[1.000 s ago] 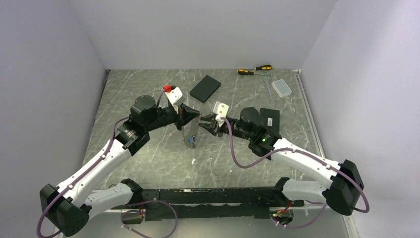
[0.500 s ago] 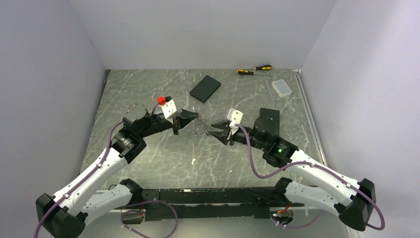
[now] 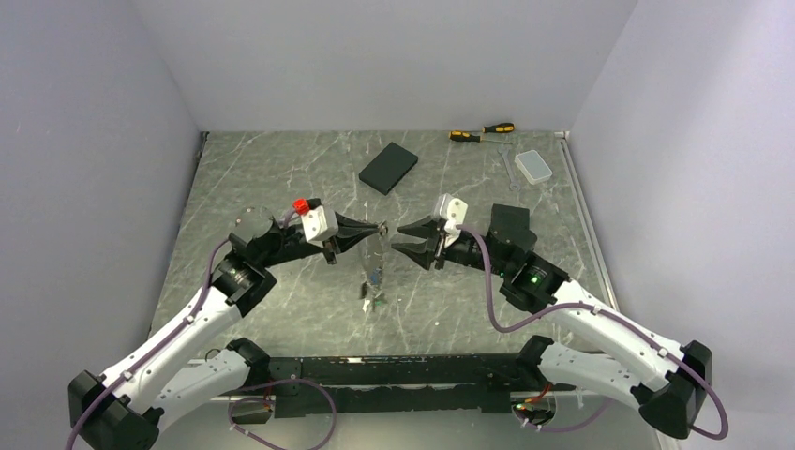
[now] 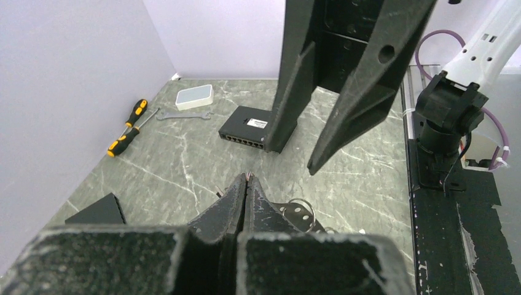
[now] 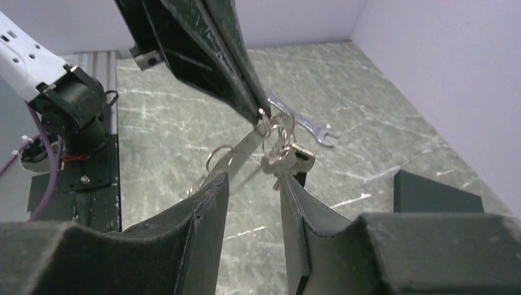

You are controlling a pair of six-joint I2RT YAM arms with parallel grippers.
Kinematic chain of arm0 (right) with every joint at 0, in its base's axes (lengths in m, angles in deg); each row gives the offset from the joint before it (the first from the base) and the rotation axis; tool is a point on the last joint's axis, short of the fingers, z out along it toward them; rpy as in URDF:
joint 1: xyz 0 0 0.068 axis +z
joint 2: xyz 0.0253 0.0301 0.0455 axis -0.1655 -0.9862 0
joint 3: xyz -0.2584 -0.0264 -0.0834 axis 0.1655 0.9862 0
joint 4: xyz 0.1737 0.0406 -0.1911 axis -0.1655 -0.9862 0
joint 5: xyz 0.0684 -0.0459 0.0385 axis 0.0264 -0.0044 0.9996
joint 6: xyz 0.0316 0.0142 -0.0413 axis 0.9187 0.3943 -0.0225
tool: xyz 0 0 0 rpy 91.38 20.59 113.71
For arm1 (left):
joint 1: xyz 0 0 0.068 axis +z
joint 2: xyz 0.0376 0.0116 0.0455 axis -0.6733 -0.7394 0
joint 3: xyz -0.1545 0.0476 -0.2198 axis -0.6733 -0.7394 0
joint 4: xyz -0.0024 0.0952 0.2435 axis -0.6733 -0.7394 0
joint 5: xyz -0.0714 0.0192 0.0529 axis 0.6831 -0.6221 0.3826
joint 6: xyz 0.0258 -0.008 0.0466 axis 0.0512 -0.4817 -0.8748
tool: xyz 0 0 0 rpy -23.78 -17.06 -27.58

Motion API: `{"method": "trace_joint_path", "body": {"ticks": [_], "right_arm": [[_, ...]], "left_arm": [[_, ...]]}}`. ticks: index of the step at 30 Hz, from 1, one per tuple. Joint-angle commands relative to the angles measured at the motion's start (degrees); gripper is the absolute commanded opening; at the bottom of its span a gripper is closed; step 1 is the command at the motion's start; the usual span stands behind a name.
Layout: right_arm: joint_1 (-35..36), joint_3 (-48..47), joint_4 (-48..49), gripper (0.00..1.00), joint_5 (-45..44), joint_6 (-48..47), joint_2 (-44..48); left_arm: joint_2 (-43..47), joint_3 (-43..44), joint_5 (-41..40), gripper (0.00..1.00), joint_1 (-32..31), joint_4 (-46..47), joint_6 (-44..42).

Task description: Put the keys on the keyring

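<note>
My left gripper [image 3: 382, 228] is shut on the thin wire of the keyring [image 5: 276, 127], which hangs from its tips [image 4: 247, 178]. A bunch of silver keys [image 5: 286, 157] dangles on the ring, together with a flat strap [image 5: 243, 152] and a smaller ring [image 4: 300, 209]. From above the keys [image 3: 373, 277] hang below the left gripper, over the table. My right gripper [image 3: 400, 237] stands open just right of the left fingertips. In its own view the right gripper [image 5: 255, 178] is directly below the bunch, and the keys nearly touch its right finger [image 5: 298, 203]. Nothing sits between its fingers.
A black network switch [image 4: 249, 129] lies behind the right gripper. A silver wrench [image 4: 184, 115], a small white box [image 3: 534, 166] and two screwdrivers [image 3: 480, 132] lie at the back right. A flat black box [image 3: 388, 168] rests at the back centre.
The two grippers were together a second ago and have drawn apart. The right gripper backed off to the right and opened wider. The left gripper shifted a little at about the same height, with the keys hanging from it.
</note>
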Motion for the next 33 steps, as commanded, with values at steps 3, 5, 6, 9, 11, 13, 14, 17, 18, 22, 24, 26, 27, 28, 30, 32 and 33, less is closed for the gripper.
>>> {"method": "trace_joint_path", "body": {"ticks": [3, 5, 6, 9, 11, 13, 14, 17, 18, 22, 24, 26, 27, 28, 30, 32, 33], "right_arm": [[-0.2, -3.9, 5.6, 0.38, 3.3, 1.4, -2.5], [-0.2, -4.2, 6.2, 0.38, 3.7, 1.5, -3.4], [-0.2, -4.3, 6.6, 0.38, 3.8, 1.5, -3.9], [-0.2, -4.3, 8.0, 0.35, 4.2, 1.8, -5.2], [-0.2, -4.6, 8.5, 0.32, 4.8, 2.0, -5.9], [-0.2, -4.9, 8.8, 0.29, 5.4, 2.1, -6.6], [-0.2, -5.0, 9.0, 0.28, 5.5, 2.2, -6.8], [-0.2, -5.2, 9.4, 0.28, 5.8, 2.1, -7.3], [-0.2, -5.3, 9.5, 0.28, 5.8, 2.0, -7.4], [-0.4, -5.9, 9.4, 0.28, 5.5, 1.8, -7.2], [-0.5, -6.4, 9.3, 0.28, 5.4, 1.6, -6.8], [-0.7, -6.9, 8.9, 0.28, 5.5, 1.3, -6.6], [-0.8, -7.1, 8.6, 0.27, 5.7, 1.1, -6.6], [-0.8, -7.2, 8.2, 0.26, 5.8, 0.9, -6.7], [-0.9, -7.4, 7.9, 0.21, 6.2, 0.9, -7.1], [-0.9, -7.2, 7.9, 0.13, 6.9, 1.0, -7.4], [-0.9, -7.2, 7.9, 0.1, 7.1, 1.1, -7.5]], "left_arm": [[1.7, -1.0, 2.7, 0.0, 0.1, 7.7, -0.5], [1.6, -1.3, 3.1, 0.0, 0.1, 8.3, -0.1], [1.5, -1.4, 3.3, 0.0, 0.1, 8.9, 0.2], [1.3, -1.8, 3.5, 0.0, 0.1, 10.6, 1.1], [1.2, -2.0, 3.8, 0.0, 0.1, 11.2, 1.4], [1.2, -2.2, 3.7, 0.0, 0.1, 11.6, 1.6], [1.2, -2.3, 3.8, 0.0, 0.1, 11.6, 1.6], [1.3, -2.4, 4.0, 0.0, 0.1, 11.5, 1.5], [1.3, -2.4, 4.1, 0.0, 0.1, 11.4, 1.4], [1.3, -2.4, 5.3, 0.0, 0.1, 11.4, 1.0], [1.3, -2.3, 5.7, 0.0, 0.1, 11.1, 0.7], [1.4, -2.4, 6.1, 0.0, 0.1, 11.6, 0.6], [1.4, -2.3, 6.2, 0.0, 0.1, 11.5, 0.5], [1.5, -2.3, 6.3, 0.0, 0.1, 11.5, 0.5], [1.6, -2.3, 6.4, 0.0, 0.1, 11.8, 0.5], [1.6, -2.4, 6.5, 0.0, 0.1, 11.9, 0.5], [1.6, -2.4, 6.4, 0.0, 0.1, 12.0, 0.5]]}}
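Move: The keyring is still pinched in the left fingertips, about 1 cm to the right of that hand's point. From the right hand's open fingers, the keyring is roughly 3 cm left, 2 cm ahead and 1 cm higher. A loose-hanging key is some 3 cm ahead, 4 cm left and 1 cm below the right hand; the flat metal plate hangs about 1 cm back, 4 cm left and 5 cm below it. The right hand eases about 3 cm to its left towards the keyring at the left fingertips, bobbing up, sinking back and then rising again to end nearly 2 cm higher, while its fingers narrow from a moderate gap to a slim one around the ring and the wrist turns some 5 degrees counter-clockwise. The left hand keeps its pinch on the keyring and shifts only about 1 cm back and slightly up, so that the two sets of fingertips meet at the ring. ##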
